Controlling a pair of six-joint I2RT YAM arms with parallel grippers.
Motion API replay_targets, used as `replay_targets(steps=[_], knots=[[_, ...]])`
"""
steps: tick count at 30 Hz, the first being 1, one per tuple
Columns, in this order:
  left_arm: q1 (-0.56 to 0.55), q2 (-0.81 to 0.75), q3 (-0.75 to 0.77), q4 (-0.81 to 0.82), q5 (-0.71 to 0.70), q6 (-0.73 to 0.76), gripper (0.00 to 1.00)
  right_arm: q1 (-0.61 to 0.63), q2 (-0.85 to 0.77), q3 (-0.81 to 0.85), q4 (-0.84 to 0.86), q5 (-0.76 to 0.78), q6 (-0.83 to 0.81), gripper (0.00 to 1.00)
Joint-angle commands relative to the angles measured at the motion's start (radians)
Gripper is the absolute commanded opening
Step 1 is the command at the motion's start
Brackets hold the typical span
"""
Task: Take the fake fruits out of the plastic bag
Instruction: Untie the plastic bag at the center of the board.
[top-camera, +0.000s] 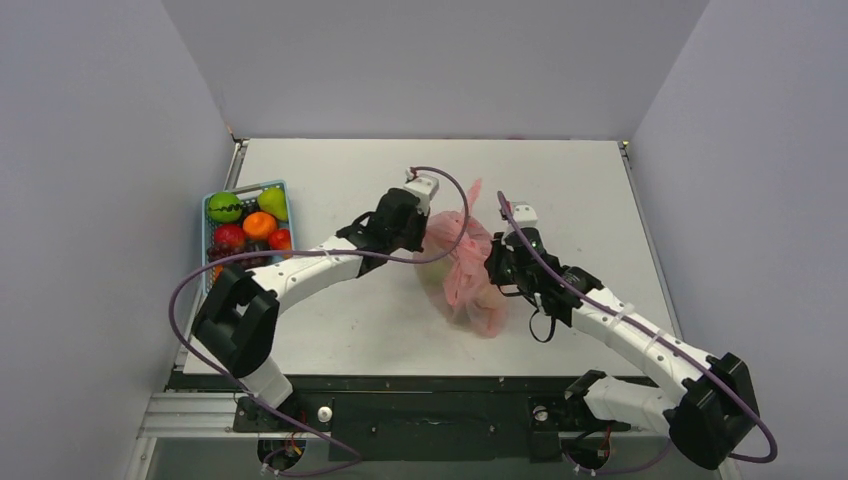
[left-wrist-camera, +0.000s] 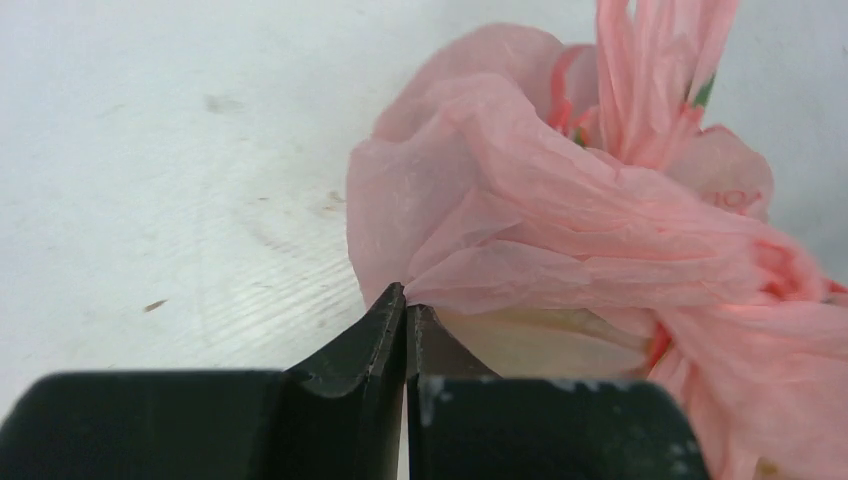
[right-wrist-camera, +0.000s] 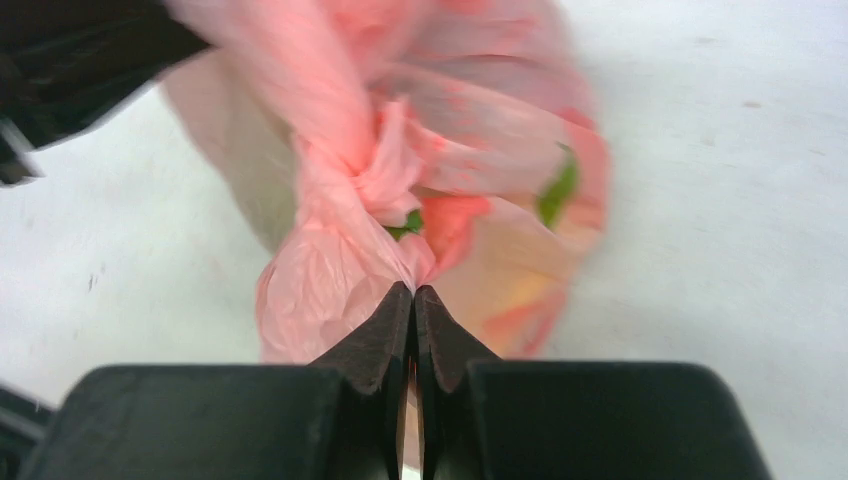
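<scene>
The pink plastic bag (top-camera: 462, 270) lies mid-table, its handles knotted on top. My left gripper (top-camera: 424, 248) sits at its left side. In the left wrist view that gripper (left-wrist-camera: 407, 300) is shut, with a fold of the bag (left-wrist-camera: 560, 230) pinched at its tips. My right gripper (top-camera: 493, 268) is at the bag's right side. The right wrist view shows it (right-wrist-camera: 413, 295) shut on the film just below the knot (right-wrist-camera: 385, 185). The fake fruits are inside the bag, showing only as pale yellow (left-wrist-camera: 545, 345) and orange-yellow (right-wrist-camera: 510, 295) shapes through the film.
A light-blue slatted basket (top-camera: 245, 188) stands at the table's left edge, holding a green ball with a dark zigzag (top-camera: 224, 207) and several other fruits. Grey walls close in the table on the left, right and back.
</scene>
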Motion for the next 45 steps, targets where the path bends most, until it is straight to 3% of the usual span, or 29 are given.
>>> replay_targets(steps=[1, 4, 6, 17, 21, 25, 27, 36, 42, 45], knots=[[0.118, -0.111, -0.03, 0.028, -0.185, -0.119, 0.0, -0.024, -0.122, -0.029, -0.074, 0.417, 0.202, 0.0], [0.145, -0.119, -0.036, 0.045, -0.109, -0.141, 0.0, -0.146, -0.224, -0.143, -0.051, 0.401, 0.315, 0.0], [0.149, -0.116, -0.032, 0.055, -0.05, -0.137, 0.0, -0.18, -0.267, -0.198, 0.004, 0.296, 0.343, 0.0], [0.148, -0.107, -0.027, 0.077, 0.141, -0.103, 0.0, -0.189, -0.282, -0.145, -0.04, 0.243, 0.166, 0.0], [0.146, -0.104, -0.018, 0.108, 0.19, -0.094, 0.0, -0.1, -0.269, -0.048, -0.092, 0.288, 0.056, 0.33], [0.145, -0.099, -0.014, 0.119, 0.22, -0.092, 0.0, -0.004, -0.23, 0.035, -0.103, 0.346, -0.02, 0.54], [0.145, -0.095, -0.01, 0.116, 0.226, -0.092, 0.0, 0.001, -0.182, 0.076, -0.108, 0.32, -0.04, 0.58], [0.145, -0.091, -0.004, 0.108, 0.236, -0.089, 0.0, 0.017, 0.039, 0.196, -0.072, 0.096, -0.104, 0.6], [0.145, -0.087, 0.005, 0.095, 0.235, -0.088, 0.0, 0.119, 0.131, 0.22, -0.066, 0.321, -0.154, 0.6], [0.147, -0.081, 0.013, 0.094, 0.233, -0.089, 0.0, 0.186, 0.163, 0.22, -0.057, 0.57, -0.138, 0.6]])
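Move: Both my hands are shut on pink film near the top of the plastic bag. The knot lies about 3 cm to the left of my right fingertips and 1 cm ahead. From my left hand the knot is roughly 10 cm to the right and 2 cm back. The bag's full body is centred some 5 cm to my right hand's left and 2 cm back, about 6 cm lower; an upright handle end stands around 13 cm ahead and 4 cm left of that hand. I tug the film apart: my right hand sweeps about 10 cm right, turning some 30 degrees clockwise, while my left pulls forward-left and up, then eases back rightward, keeping its pinch. Then my right fingers open well, and I lift that hand, swing it back left and slightly forward, and lower it open around the knot. ##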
